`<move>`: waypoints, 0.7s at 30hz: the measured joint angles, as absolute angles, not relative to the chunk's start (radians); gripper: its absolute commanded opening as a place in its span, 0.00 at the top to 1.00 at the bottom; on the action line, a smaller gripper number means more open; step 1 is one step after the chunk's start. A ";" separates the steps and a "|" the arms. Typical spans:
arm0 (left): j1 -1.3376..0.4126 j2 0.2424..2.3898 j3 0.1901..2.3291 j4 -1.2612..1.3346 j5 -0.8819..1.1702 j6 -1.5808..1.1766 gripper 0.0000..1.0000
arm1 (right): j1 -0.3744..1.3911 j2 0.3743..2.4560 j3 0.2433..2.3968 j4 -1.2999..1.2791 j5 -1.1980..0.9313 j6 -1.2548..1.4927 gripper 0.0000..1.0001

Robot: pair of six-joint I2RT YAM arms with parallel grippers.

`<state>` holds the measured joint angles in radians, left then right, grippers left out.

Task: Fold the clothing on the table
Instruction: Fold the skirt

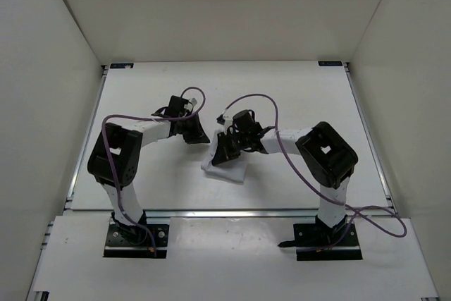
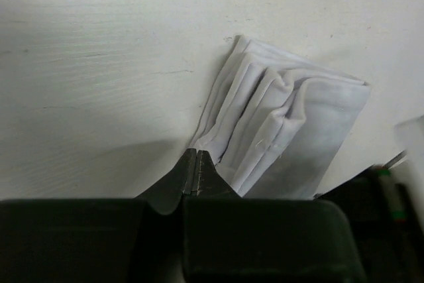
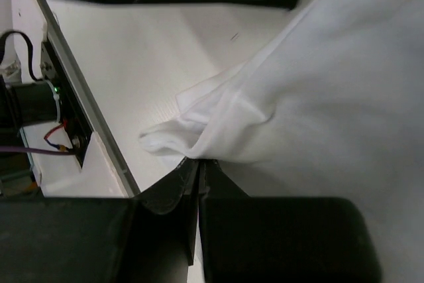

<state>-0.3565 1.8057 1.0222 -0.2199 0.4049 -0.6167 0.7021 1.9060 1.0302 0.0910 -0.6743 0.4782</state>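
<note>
The clothing point(image 1: 230, 171) is a small white folded bundle lying near the middle of the table point(image 1: 296, 96). My right gripper point(image 1: 220, 153) is directly over it. In the right wrist view the right gripper point(image 3: 200, 161) is shut, pinching a bunched fold of the clothing point(image 3: 311, 97) at its tips. My left gripper point(image 1: 201, 136) hovers just up and left of the bundle, apart from it when seen from above. In the left wrist view the left gripper point(image 2: 197, 156) is shut, its tips lining up with the near corner of the pleated clothing point(image 2: 285, 124), with no fabric visible between the jaws.
White walls enclose the table on three sides. An aluminium rail point(image 3: 86, 117) runs along the table edge, with an arm base and purple cable point(image 3: 33, 101) beyond it. Purple cables point(image 1: 268, 103) loop over both arms. Part of the right arm point(image 2: 387, 193) shows beside the bundle.
</note>
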 measured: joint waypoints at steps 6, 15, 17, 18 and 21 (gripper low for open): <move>-0.336 1.750 1.052 -0.317 0.385 -0.519 0.32 | 0.576 1.858 1.133 -0.020 -0.659 0.454 0.46; -0.345 1.388 1.032 -0.421 0.263 -0.372 0.02 | 0.286 1.487 1.158 -0.224 -0.464 0.333 0.01; -0.352 1.307 1.002 -0.431 0.235 -0.361 0.02 | 0.274 1.402 1.117 -0.255 -0.401 0.302 0.00; -0.357 1.279 0.987 -0.437 0.222 -0.358 0.01 | 0.263 1.370 1.094 -0.266 -0.383 0.290 0.00; -0.383 1.233 0.947 -0.462 0.180 -0.355 0.01 | 0.227 1.295 1.005 -0.313 -0.353 0.266 0.01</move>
<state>-0.3828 1.2331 0.9470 -0.4622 0.1802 -0.3550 0.2272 1.2953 1.0054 -0.3126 -0.3531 0.2657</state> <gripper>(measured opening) 0.984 0.991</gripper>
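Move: The folded skirt lies under both closed grippers. Its middle is about 5 cm back and 6 cm to the right of the left hand, some 2 cm lower; from the right hand, which is at the skirt's near left corner, it is roughly 3 cm ahead, 4 cm to the right and 3 cm lower. The metal rail runs straight behind the right hand, about 14 cm back and 4 cm lower. Open both grippers wide and clear the skirt. Sweep the right hand off the near left corner, across and past the skirt: some 22 cm to the right, up about 15 cm and forward, easing back a little at the end, turning clockwise while the fingers tip up. Lift the left hand about 13 cm off the left edge, drifting left and then back, fingers tipping up too. ##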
